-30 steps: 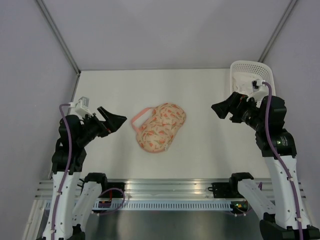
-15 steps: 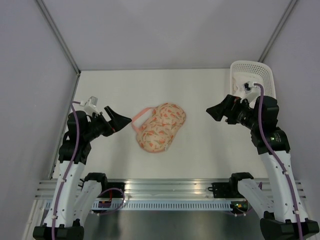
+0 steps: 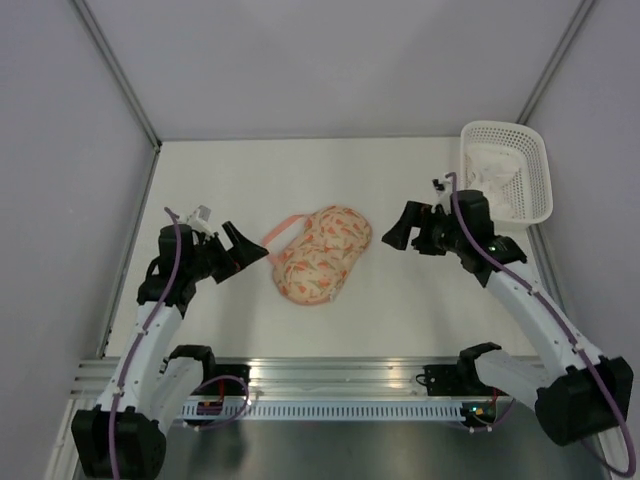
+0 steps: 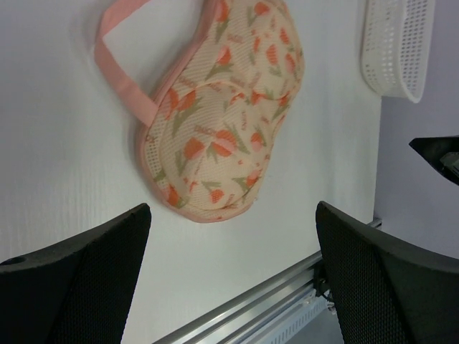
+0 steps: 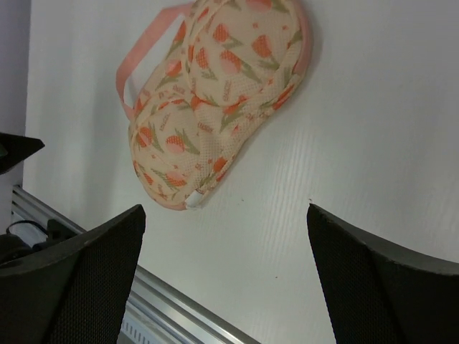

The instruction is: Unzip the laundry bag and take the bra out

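Observation:
The laundry bag (image 3: 322, 254), a cream pouch with orange prints and pink trim, lies zipped shut mid-table, its pink loop strap (image 3: 279, 234) pointing left. It also shows in the left wrist view (image 4: 222, 129) and the right wrist view (image 5: 215, 93), where a small white tab (image 5: 194, 201) sits at its lower edge. My left gripper (image 3: 247, 246) hovers open just left of the strap, touching nothing. Right of the bag, my right gripper (image 3: 397, 230) is open and empty. The bra is hidden.
A white lattice plastic basket (image 3: 503, 172) with something white inside stands at the back right corner, also seen in the left wrist view (image 4: 396, 44). A metal rail (image 3: 330, 372) runs along the table's near edge. Grey walls close in the sides.
Both arms have reached inward toward the bag: the left gripper moved right to near the strap, the right gripper moved left and away from the basket. The bag has not moved.

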Controlling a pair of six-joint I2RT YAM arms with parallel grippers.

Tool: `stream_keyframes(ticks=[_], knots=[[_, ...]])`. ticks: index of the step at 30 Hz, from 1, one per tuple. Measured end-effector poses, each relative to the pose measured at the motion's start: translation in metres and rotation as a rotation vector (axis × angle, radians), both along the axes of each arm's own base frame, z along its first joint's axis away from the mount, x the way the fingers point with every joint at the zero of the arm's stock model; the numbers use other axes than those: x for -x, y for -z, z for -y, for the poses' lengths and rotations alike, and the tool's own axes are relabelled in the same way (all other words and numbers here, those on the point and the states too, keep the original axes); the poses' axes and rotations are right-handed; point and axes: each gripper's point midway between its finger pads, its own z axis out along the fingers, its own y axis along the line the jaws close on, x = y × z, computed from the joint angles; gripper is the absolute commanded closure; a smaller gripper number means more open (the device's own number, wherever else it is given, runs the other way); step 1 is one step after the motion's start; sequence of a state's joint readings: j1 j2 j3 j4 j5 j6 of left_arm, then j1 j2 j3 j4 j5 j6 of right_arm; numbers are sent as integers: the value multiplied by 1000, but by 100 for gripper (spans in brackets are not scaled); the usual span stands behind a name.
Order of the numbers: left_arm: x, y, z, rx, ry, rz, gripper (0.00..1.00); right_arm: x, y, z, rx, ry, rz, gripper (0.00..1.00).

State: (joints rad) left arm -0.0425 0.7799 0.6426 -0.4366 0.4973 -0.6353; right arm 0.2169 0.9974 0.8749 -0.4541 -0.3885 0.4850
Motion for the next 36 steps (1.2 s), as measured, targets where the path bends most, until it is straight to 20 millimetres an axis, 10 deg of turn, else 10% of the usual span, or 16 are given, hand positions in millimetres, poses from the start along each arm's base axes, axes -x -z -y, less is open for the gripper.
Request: stream_keyframes(ticks=[5,11,13,14,15,16,29,36], knots=[[7,65,1,0,3,-174,0,-1,51,-51,133,-93,-113,2],[5,73,1,10,-5,-157,0,-38,69,-94,255,-102,-107,8],[3,72,2,18,-9,-137,0,-48,76,-109,284,-110,-103,28],[3,72,2,21,-10,-133,0,-50,79,-113,295,-114,-101,49],[3,73,3,24,-10,-129,0,-52,84,-117,307,-120,-103,94],[4,76,3,27,-12,-133,0,-54,87,-121,317,-124,-105,100],[3,137,12,71,-37,-270,0,-70,96,-172,322,-163,-88,100],[-23,136,38,103,17,-231,1,-64,126,-177,369,-180,-131,100]])
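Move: The laundry bag's near lobe lies about 3 cm ahead of the left hand, 11 cm to its right and 16 cm below; the pink strap is roughly 10 cm ahead of that hand and 7 cm right, also on the table. From the right hand, the bag's middle is some 5 cm ahead, 17 cm left and 18 cm down, with the far lobe about 10 cm ahead and 11 cm left, and the white tag 5 cm back and 12 cm left. Sweep the right gripper left about 18 cm over the bag's middle, sinking and reaching somewhat forward; shut its empty fingers on the way and roll its left side down some 20 degrees. Meanwhile lower the wide-open left gripper towards the near lobe, tipping it slightly down, then ease it right and a little forward to the lobe's left edge. ##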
